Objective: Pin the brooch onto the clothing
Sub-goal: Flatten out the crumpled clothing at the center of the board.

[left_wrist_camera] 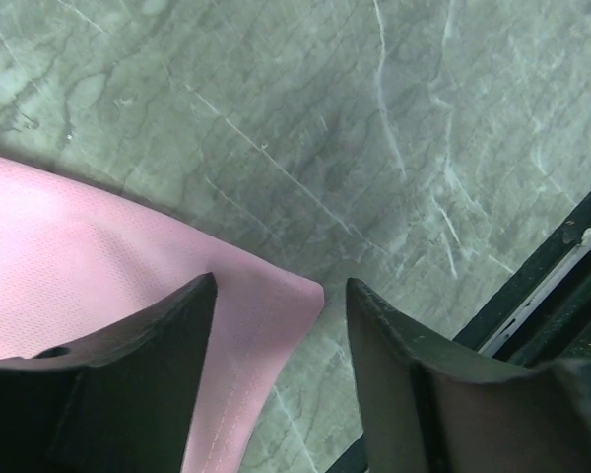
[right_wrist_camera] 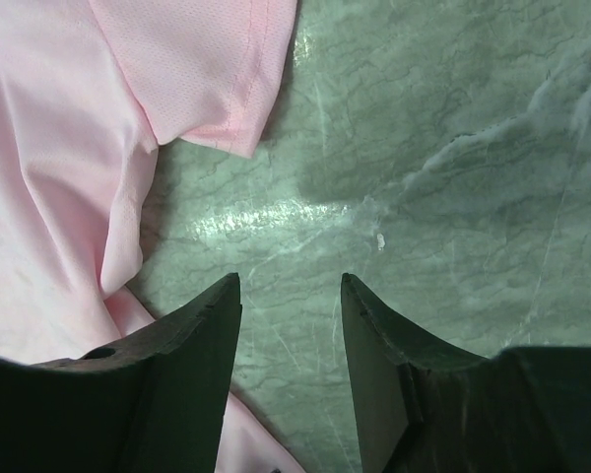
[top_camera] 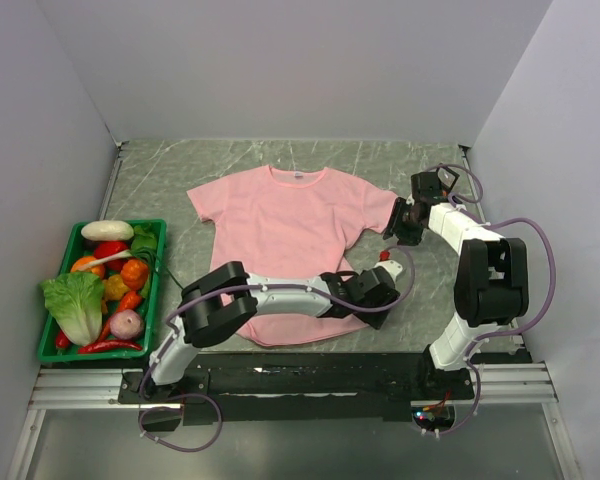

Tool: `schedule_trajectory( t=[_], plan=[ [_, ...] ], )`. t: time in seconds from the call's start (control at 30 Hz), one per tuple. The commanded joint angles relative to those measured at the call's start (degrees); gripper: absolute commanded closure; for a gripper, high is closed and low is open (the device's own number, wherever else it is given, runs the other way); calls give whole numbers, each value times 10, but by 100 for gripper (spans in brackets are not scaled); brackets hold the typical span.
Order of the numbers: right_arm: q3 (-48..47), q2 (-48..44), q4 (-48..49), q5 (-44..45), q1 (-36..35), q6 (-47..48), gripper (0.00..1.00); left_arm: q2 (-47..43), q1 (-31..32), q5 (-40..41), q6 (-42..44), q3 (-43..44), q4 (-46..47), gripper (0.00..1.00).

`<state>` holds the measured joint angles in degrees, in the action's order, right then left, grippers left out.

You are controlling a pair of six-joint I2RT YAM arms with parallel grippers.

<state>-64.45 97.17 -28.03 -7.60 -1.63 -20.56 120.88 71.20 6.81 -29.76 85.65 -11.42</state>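
Note:
The clothing (top_camera: pixel 280 225), a pink T-shirt, lies flat in the middle of the table. My left arm reaches across its lower hem, with the left gripper (top_camera: pixel 375 293) at the shirt's near right corner. In the left wrist view that gripper (left_wrist_camera: pixel 281 279) is open, its jaws on either side of the hem corner (left_wrist_camera: pixel 276 315). A tiny red speck, apparently a cable plug, shows on the left gripper's wrist camera. My right gripper (top_camera: pixel 395 230) hovers beside the right sleeve (right_wrist_camera: pixel 217 79). It (right_wrist_camera: pixel 290 276) is open over bare table, holding nothing.
A green basket (top_camera: pixel 158 262) of toy vegetables and fruit stands at the left edge. The black mounting rail (left_wrist_camera: pixel 561 286) runs along the near edge, close to the left gripper. White walls close in the table on three sides.

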Motion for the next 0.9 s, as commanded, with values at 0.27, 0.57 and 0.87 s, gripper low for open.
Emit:
schedule_trajectory(
  t=[0.27,0.57,0.87],
  plan=[
    [1,3,19,-5,7,-3,48,23,34,29,-5,10,13,50],
    [-3,6,17,-7,8,-3,48,44,49,65,15,23,-16,66],
    [-7,5,13,-6,13,-1,48,9,56,11,4,-45,29,90]
  ],
)
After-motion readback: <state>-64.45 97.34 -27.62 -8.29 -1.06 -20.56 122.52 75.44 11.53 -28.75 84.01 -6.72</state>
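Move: The shirt's near right hem corner lies almost between the left hand's open fingertips, about 1 cm back, 2 cm to the right and 2 cm below. The board's near edge runs some 8 cm back of this hand, straight behind; the shirt's right sleeve cuff is about 23 cm ahead and 1 cm to the right. From the right hand, the same hem corner lies roughly 21 cm back and 6 cm to the left, about 4 cm lower. The left fingertips come to pinch the shirt's near right hem corner, closing from well over half open to nearly shut with the cloth edge between them. As they close, the hand eases about 2 cm back towards the board's near edge, also sinking and shifting right by a good 1 cm each, its wrist hardly turning. ##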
